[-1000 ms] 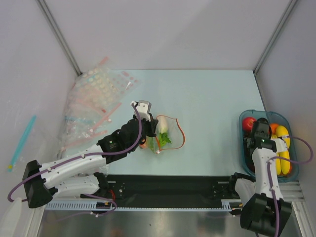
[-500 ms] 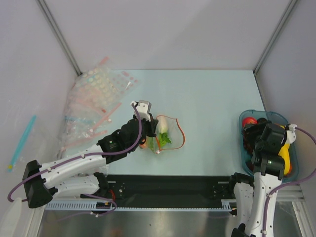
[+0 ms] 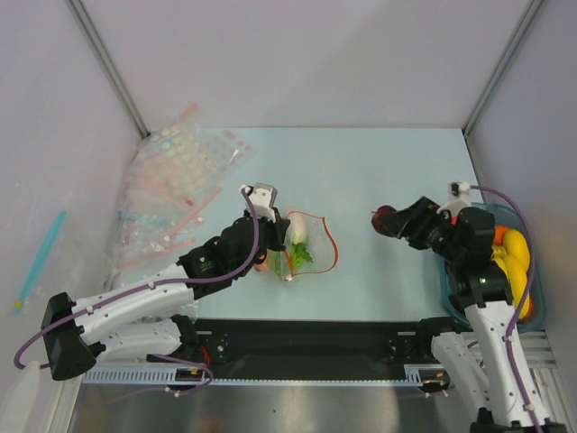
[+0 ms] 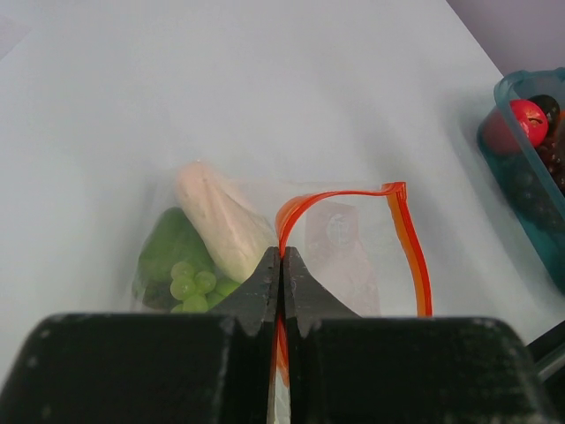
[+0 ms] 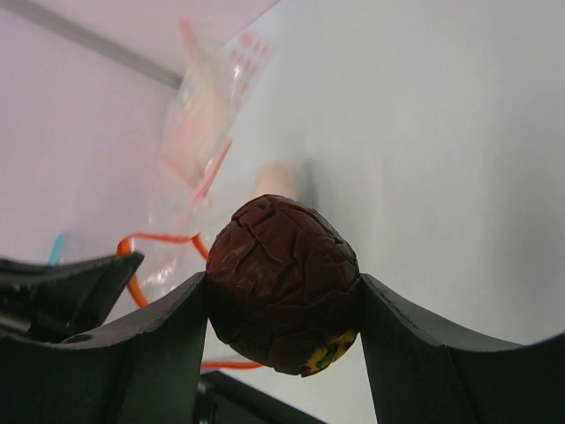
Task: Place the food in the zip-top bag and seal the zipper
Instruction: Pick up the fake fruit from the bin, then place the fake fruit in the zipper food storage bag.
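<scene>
The clear zip-top bag (image 3: pixel 306 244) lies mid-table with its red-orange zipper (image 4: pixel 402 238) bowed open. Inside are a white radish (image 4: pixel 225 221) and green pieces (image 4: pixel 172 256). My left gripper (image 4: pixel 282 254) is shut on the near edge of the zipper strip and holds the mouth up; in the top view it (image 3: pixel 275 230) sits at the bag's left side. An orange piece (image 3: pixel 261 265) shows under the left arm. My right gripper (image 3: pixel 389 221) is shut on a dark red wrinkled piece (image 5: pixel 282 283) and holds it above the table, to the right of the bag.
A teal bin (image 3: pixel 448 271) at the right edge holds yellow bananas (image 3: pixel 516 262), a red fruit (image 4: pixel 528 115) and dark pieces. A heap of dotted clear bags with pink strips (image 3: pixel 171 180) lies at the back left. A teal pen (image 3: pixel 41 257) lies outside the left wall.
My right arm lifted out of the bin with the dark red piece and swung left over the table toward the bag. The left arm and bag have not moved.
</scene>
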Controlling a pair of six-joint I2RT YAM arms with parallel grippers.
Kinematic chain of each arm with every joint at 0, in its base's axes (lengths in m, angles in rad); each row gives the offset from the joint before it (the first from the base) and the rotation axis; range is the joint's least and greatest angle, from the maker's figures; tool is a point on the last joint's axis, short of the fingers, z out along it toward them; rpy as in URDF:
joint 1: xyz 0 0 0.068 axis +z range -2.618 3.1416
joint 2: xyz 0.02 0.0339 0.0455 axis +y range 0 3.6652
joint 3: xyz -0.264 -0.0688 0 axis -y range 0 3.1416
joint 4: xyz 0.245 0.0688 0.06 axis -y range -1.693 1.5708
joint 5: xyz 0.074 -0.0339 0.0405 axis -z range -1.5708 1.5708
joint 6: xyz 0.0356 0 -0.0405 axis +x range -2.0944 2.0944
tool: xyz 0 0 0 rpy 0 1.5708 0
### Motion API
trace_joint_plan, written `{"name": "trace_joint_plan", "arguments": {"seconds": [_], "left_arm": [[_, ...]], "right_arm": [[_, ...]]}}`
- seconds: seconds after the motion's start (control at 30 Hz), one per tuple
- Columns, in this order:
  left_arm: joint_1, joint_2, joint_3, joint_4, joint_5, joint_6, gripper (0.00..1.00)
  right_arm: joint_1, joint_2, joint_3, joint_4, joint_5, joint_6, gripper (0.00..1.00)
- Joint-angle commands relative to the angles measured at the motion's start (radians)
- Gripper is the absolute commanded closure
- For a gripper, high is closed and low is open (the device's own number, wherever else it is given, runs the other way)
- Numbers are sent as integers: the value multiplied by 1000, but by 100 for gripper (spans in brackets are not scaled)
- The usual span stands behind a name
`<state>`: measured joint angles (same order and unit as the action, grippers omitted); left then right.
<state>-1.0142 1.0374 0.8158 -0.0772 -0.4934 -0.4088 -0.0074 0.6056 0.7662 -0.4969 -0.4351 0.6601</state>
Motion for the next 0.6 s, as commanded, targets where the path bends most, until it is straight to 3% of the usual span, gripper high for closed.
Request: {"name": "trace_joint_plan", "arguments": {"seconds": [0.0, 0.27, 0.37, 0.57], "left_arm": [[3, -13, 48, 30, 4, 11, 96], [5, -20, 48, 25, -7, 11, 96], [3, -22, 49, 24, 3, 8, 96], [3, -53, 45, 21, 19, 2, 95]], "right_arm": [[217, 77, 2, 153, -7, -40, 73], [639, 247, 8, 337, 222, -68, 71], [719, 330, 25, 388, 280, -83, 69], [757, 500, 87, 454, 317, -99, 70]]}}
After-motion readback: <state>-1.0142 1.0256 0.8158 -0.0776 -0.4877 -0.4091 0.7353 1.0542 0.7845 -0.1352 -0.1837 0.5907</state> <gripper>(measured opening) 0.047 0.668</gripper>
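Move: The right hand already holds the dark red fruit. The bag's open mouth lies about 19 cm to its left, 3 cm back and 7 cm lower; the white radish inside lies roughly 22 cm left, 5 cm ahead and 14 cm down, with the green grapes level with the hand, 22 cm left and as low. From the left hand, still pinching the rim, the mouth is some 7 cm right, level and 3 cm below. Still gripping the dark red fruit, the right hand sweeps 18 cm left, turning 30 degrees counter-clockwise, to the bag's mouth. ##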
